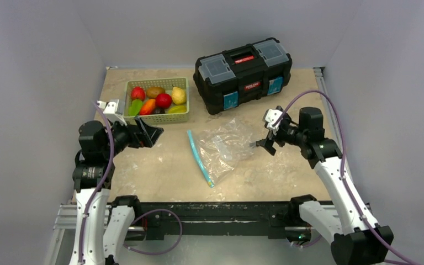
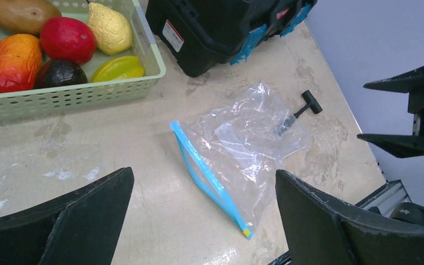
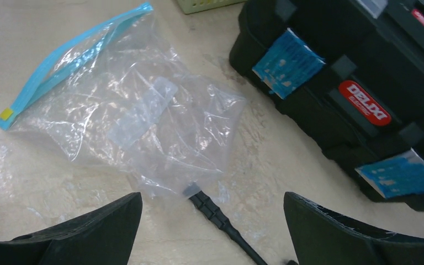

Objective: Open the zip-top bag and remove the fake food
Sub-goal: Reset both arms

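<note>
The zip-top bag (image 1: 223,149) (image 2: 248,138) (image 3: 138,110) lies flat and crumpled mid-table, its teal zip strip (image 1: 200,157) toward the left. No coloured pieces show through the plastic. The fake food (image 1: 157,99) (image 2: 66,38) sits in the green basket (image 1: 157,117) (image 2: 61,96) at the back left. My left gripper (image 1: 152,132) (image 2: 204,174) hovers open, left of the bag and in front of the basket. Just right of the bag, my right gripper (image 1: 268,144) (image 3: 213,194) is open above the table. Neither holds anything.
A black hammer (image 2: 303,107) (image 3: 221,218) lies at the bag's right edge, its handle end covered by the plastic. A black toolbox (image 1: 243,72) (image 3: 353,83) stands at the back, right of the basket. Grey walls enclose the table on three sides.
</note>
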You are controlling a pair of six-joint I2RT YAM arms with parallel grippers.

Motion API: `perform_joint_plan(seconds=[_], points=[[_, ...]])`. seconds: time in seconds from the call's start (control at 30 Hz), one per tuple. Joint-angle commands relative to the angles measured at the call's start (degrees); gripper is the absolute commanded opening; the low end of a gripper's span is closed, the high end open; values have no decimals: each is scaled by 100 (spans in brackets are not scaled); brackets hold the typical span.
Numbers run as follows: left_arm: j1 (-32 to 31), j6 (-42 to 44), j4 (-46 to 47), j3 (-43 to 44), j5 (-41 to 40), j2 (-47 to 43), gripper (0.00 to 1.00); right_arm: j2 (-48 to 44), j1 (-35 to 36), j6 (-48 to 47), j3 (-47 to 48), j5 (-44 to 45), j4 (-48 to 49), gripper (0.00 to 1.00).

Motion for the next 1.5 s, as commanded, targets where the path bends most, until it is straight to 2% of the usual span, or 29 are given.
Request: perform_joint_plan(seconds=[0.0,0.13,0.4,0.63,1.17,1.47], points=[[47,56,-87,-147,154,-261,100,-269,-94,1253,361,831,566,99],[45,-53,-67,-309,277,-397,100,-256,-157,1996,409,1288,862,99],[43,-151,-215,-445,409,-570,100,-145,-176,2578,712,1553,798,99],[40,-160,-325,-439,396,-621,100,-282,-180,2517,867,1387,516,99],[42,-162,-572,-435,318,-801,100,-530,-417,3396,678,1410,1105,99],[47,-97,-624,-407,290,-810,100,-660,-508,3548,560,1358,1198,99]])
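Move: The empty zip-top bag lies flat on the table, about 12 cm to the right hand's left, 4 cm ahead and some 18 cm below. A black mallet lies roughly 6 cm ahead and 6 cm right of that hand, the toolbox about 30 cm ahead and 4 cm left. From the left hand the bag is some 24 cm right, 8 cm ahead and 25 cm below; the filled basket is about 25 cm ahead, 3 cm left. The bag is left alone as the right hand, open and empty, climbs about 9 cm away from it, easing right and at first a little forward while it swings clockwise some 30 degrees and rolls its left side up. The left hand, also wide open, draws back from the basket and sinks slightly, nearly all early on, then barely creeps. ##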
